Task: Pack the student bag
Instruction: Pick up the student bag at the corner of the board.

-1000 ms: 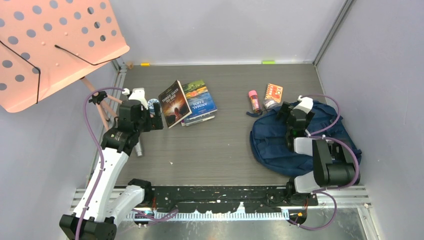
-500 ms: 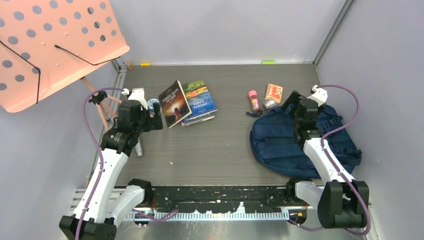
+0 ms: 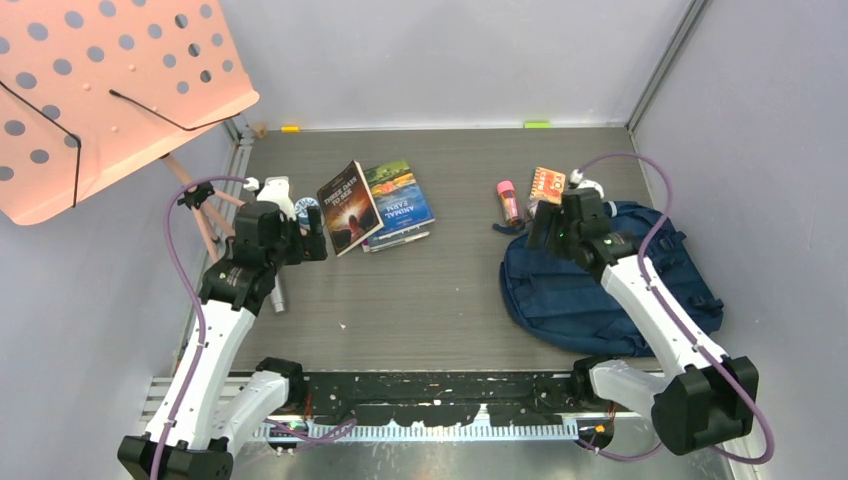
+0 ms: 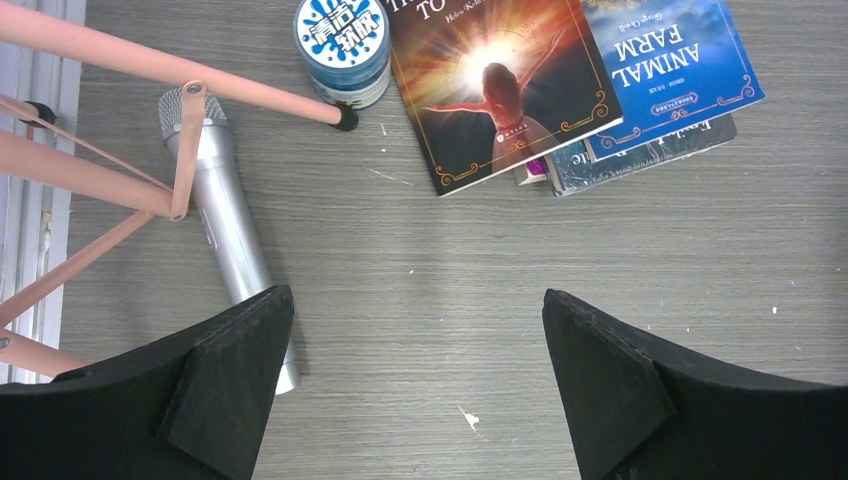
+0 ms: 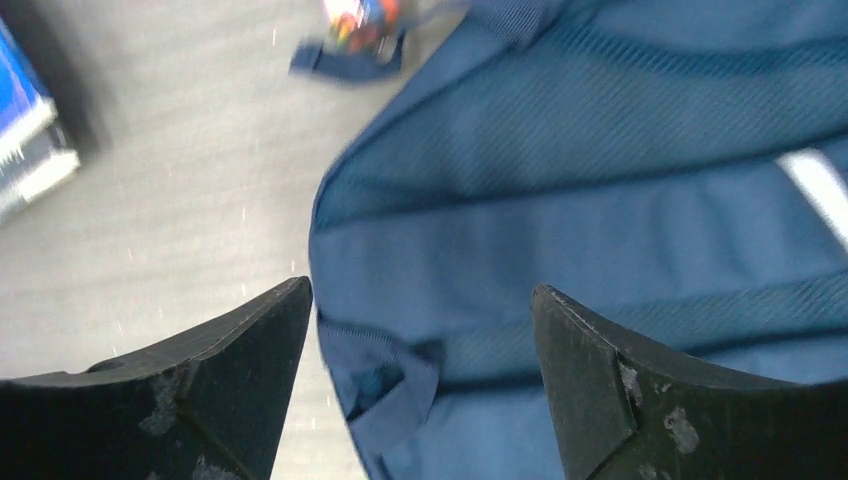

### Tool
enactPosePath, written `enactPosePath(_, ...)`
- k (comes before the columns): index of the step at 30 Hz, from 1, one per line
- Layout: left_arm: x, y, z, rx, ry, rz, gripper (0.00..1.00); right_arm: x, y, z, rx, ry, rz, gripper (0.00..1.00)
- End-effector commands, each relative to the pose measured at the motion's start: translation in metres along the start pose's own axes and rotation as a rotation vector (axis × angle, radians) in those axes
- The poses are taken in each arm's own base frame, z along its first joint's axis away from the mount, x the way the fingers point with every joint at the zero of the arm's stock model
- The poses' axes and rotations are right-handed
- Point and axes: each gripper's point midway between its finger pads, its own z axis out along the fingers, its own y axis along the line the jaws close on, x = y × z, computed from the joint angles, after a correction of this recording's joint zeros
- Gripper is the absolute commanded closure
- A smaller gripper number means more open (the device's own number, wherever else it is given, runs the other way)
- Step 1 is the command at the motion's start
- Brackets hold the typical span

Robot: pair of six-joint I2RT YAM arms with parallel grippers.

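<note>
The student bag, navy blue fabric, lies flat at the right of the table. My right gripper hovers over its far left corner, open. In the right wrist view the bag fills most of the picture. A small fabric loop at its edge lies between the spread fingers of the right gripper, which does not pinch it. My left gripper stands open at the left beside the books, and in its wrist view the left gripper has only bare table between its fingers.
A few overlapping books lie at the middle back. A pink bottle and an orange booklet sit just beyond the bag. By the left gripper lie a silver microphone, a round blue tin and the pink music stand's legs.
The right arm has shifted left to the bag's far left corner, and its jaws have narrowed slightly. The left arm has not moved.
</note>
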Motion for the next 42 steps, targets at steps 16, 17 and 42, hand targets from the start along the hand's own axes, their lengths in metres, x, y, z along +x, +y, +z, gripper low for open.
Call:
enactPosePath(16, -0.004, -0.006, -0.003, 0.042, -0.026, 0.017, 0.01, 0.089, 0.022, -0.019, 0.075, 0.284, -0.194, 0.16)
enactPosePath(17, -0.004, -0.007, -0.003, 0.042, -0.026, 0.017, 0.01, 0.09, 0.02, -0.018, 0.089, 0.278, -0.201, 0.16)
enactPosePath(42, -0.003, -0.007, -0.002, 0.044, -0.023, 0.022, 0.01, 0.097, 0.038, 0.01, 0.179, 0.187, -0.349, 0.8)
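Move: The spot on the student bag's left edge that the right hand goes for lies about 7 cm to its left, 6 cm back and some 9 cm below. Beyond it on the table, the pink-capped bottle is roughly 10 cm ahead of the hand and 8 cm left, the small jar about 9 cm ahead and 2 cm left, and the orange notebook some 13 cm ahead, 1 cm left. From the left hand, that bag edge is roughly 39 cm right, 3 cm back and 16 cm lower. Back and to the left while sinking, the right hand first sweeps off the bag's upper part to its left edge, then drops mostly straight down onto it, about 8 cm lower in all. The wrist tips some 20 degrees further down, rolls its left side lower and turns slightly counter-clockwise; late on, the wide-open fingers close and pinch the blue fabric edge. ##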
